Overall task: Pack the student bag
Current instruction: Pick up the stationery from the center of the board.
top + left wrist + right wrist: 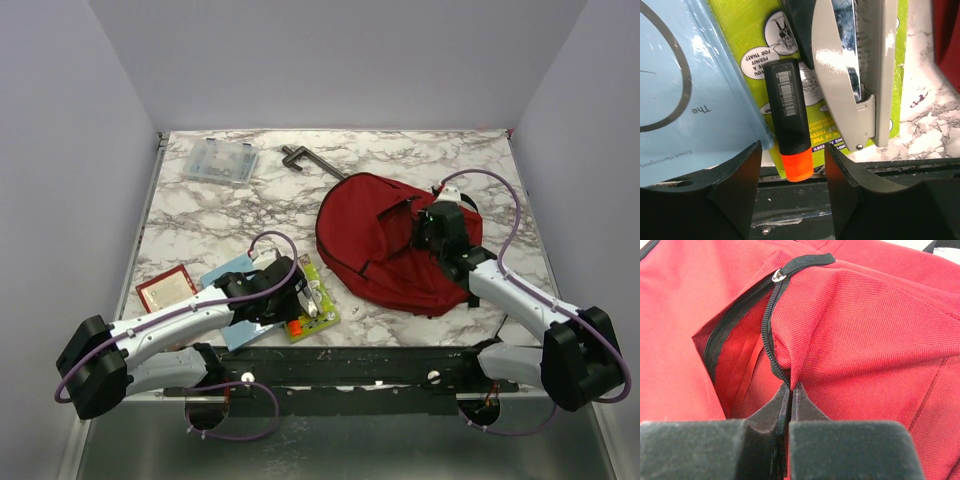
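The student bag (pixel 385 245), a red backpack, lies at the right of the table. My right gripper (pixel 432 236) is on top of it. In the right wrist view this gripper (pixel 790 387) is shut on the zip edge of the bag (pixel 865 330), holding a pocket opening (pixel 735 355) agape. A black highlighter (pixel 787 115) with an orange end lies on a green booklet (pixel 740 30). My left gripper (pixel 793 147) is open, one finger on each side of the orange end with gaps showing. In the top view it (pixel 290 300) sits low over the booklet (pixel 318 305).
A grey metal stapler (pixel 855 75) lies on the booklet beside the highlighter. A light blue book (pixel 225 275) and a red-framed card (pixel 166 290) lie to the left. A clear plastic box (pixel 220 160) and a dark clamp (pixel 300 158) sit at the back.
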Available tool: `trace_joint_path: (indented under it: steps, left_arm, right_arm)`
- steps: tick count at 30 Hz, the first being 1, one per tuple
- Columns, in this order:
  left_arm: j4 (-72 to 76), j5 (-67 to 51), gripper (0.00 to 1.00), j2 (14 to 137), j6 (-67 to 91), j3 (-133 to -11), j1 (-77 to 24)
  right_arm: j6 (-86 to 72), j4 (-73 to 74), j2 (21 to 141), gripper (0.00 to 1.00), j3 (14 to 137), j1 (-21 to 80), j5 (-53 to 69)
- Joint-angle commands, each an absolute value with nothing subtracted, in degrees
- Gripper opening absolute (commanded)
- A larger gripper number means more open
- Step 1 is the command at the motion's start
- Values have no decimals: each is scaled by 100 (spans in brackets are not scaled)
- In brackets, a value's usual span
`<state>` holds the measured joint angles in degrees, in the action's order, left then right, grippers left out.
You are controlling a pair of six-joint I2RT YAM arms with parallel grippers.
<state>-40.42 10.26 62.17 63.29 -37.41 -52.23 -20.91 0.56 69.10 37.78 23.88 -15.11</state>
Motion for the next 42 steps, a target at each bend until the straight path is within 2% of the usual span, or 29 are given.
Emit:
trace_joint_path:
  steps: [1,6,19,28,38,42]
  left_arm:
    - [-4223,748,57,6318,6782,-3871,-5437]
    - [-4191,671,57,6286,7289,-3736,-5588]
    - [-4113,921,55,7006,7378,-3981,-5584]
    - [-4292,962,31,7161,7334,-4064,-5634]
    - [-5283,1529,27,6328,7097,-4501,-5828]
    - [-5381,1907,24,5919,6367,-4945,-5827]
  right_arm:
    - [-2075,-149,6983,1,3794,2388,-1279]
    - [-2084,-200,7081,1,3791,2383,-1205]
    - [-2065,-182,6873,1,3767,2385,-1047]
    - [-2073,-136,6755,1,3747,2383,-975]
    - [-2077,-228,6740,1,3673,2386,-964]
    - [-2111,-154,6873,1,3715,2385,-721]
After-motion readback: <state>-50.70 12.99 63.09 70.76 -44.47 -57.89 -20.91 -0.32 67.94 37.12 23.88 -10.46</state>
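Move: Just under the left hand, with its middle about 1 cm ahead and 3 cm down, lies the orange-and-black marker, its orange end towards the robot. The stapler is about 6 cm ahead and 4 cm to the right of that hand, on the green book, whose middle is some 5 cm ahead and 3 cm right. The blue book's middle lies 12 cm left and 4 cm ahead. From the right hand the marker is some 32 cm left, 19 cm back and 9 cm lower. Easing back about 2 cm and slightly right, the left hand then sinks 2.5 cm with a small wrist tilt over the marker's orange end, closes its half-open fingers and pinches the marker there, then lifts it about 5 cm. The right hand keeps its pinch on the red bag's fabric and draws it about 1.5 cm left. ##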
